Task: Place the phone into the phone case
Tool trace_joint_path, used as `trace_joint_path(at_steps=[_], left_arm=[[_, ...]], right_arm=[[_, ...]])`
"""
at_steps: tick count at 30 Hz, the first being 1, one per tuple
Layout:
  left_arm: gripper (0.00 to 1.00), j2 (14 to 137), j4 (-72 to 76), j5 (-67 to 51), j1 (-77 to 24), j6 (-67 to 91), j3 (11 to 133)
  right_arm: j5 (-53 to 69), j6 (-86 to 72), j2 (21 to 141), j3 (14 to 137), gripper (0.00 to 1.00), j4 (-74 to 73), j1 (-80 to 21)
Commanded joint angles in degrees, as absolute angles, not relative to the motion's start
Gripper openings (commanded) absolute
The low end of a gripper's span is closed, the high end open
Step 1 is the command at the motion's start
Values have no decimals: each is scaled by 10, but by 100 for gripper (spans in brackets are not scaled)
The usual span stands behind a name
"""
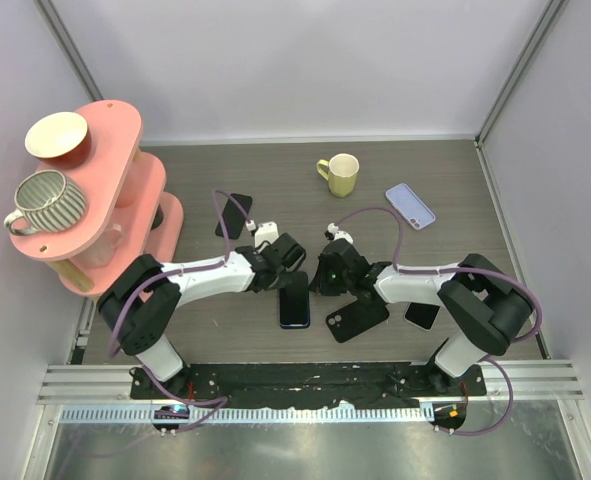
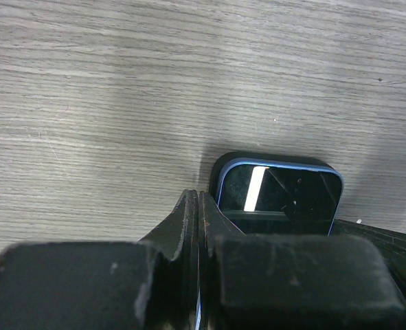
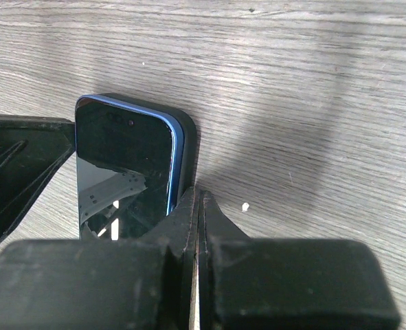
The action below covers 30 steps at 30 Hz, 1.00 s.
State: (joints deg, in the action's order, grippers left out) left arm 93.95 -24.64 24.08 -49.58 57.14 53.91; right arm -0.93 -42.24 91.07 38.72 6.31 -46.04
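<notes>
A dark phone (image 1: pixel 294 302) with a blue rim lies face up in a black phone case at the table's middle. My left gripper (image 1: pixel 289 268) is shut, its tips down at the phone's far end. In the left wrist view the closed fingertips (image 2: pixel 197 201) touch the left corner of the phone (image 2: pixel 279 196), with the phone case (image 2: pixel 219 165) showing as a black border. My right gripper (image 1: pixel 322 277) is shut too, just right of the phone. Its tips (image 3: pixel 198 201) rest against the phone case (image 3: pixel 187 148) beside the phone (image 3: pixel 123 168).
A second black case (image 1: pixel 356 317) and another dark phone (image 1: pixel 422 315) lie under the right arm. A lilac case (image 1: pixel 410 205), a yellow mug (image 1: pixel 340 174) and a black phone (image 1: pixel 234 215) sit farther back. A pink rack (image 1: pixel 110 180) with cups stands at the left.
</notes>
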Motion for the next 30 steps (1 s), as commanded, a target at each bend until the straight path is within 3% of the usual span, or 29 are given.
trace_joint_path(at_steps=[1,11,18,22,25,26,30], left_arm=[[0,913,-189,224,-496,595,526],[0,869,-240,247,-496,608,513],[0,795,-234,257,-496,585,489],[21,770,-180,237,-497,574,461],[36,751,-165,239,-496,572,443],[38,746,-163,239,-496,570,439],[43,730,-155,231,-496,566,419]], right_arm=[[-20,-421,929,390,1,61,-461],[-36,-406,897,413,2,4,-457],[-29,-420,813,412,25,-44,-453],[-29,-425,787,405,27,-40,-454],[-11,-419,798,405,35,-30,-453],[-7,-417,805,413,39,-35,-454],[-8,-420,825,413,40,-23,-453]])
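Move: The phone in its case lies right under the two closed grippers. Its middle is about 3 cm right of and 5 cm back from the left hand, and some 4 cm left of and 3 cm back from the right hand, roughly 1 cm below both. From the right hand the black back-up phone lies about 11 cm right and 7 cm back; from the left hand the far dark phone lies some 19 cm ahead and 14 cm left. Keep the shut left fingertips pressing on the left long edge of the phone and case, easing them down and back a little while the right tips stay braced at the right edge. Then lift both grippers clear, each about 5 cm, drawing the right one slightly right and the left one back and left, and open both to nearly half. ##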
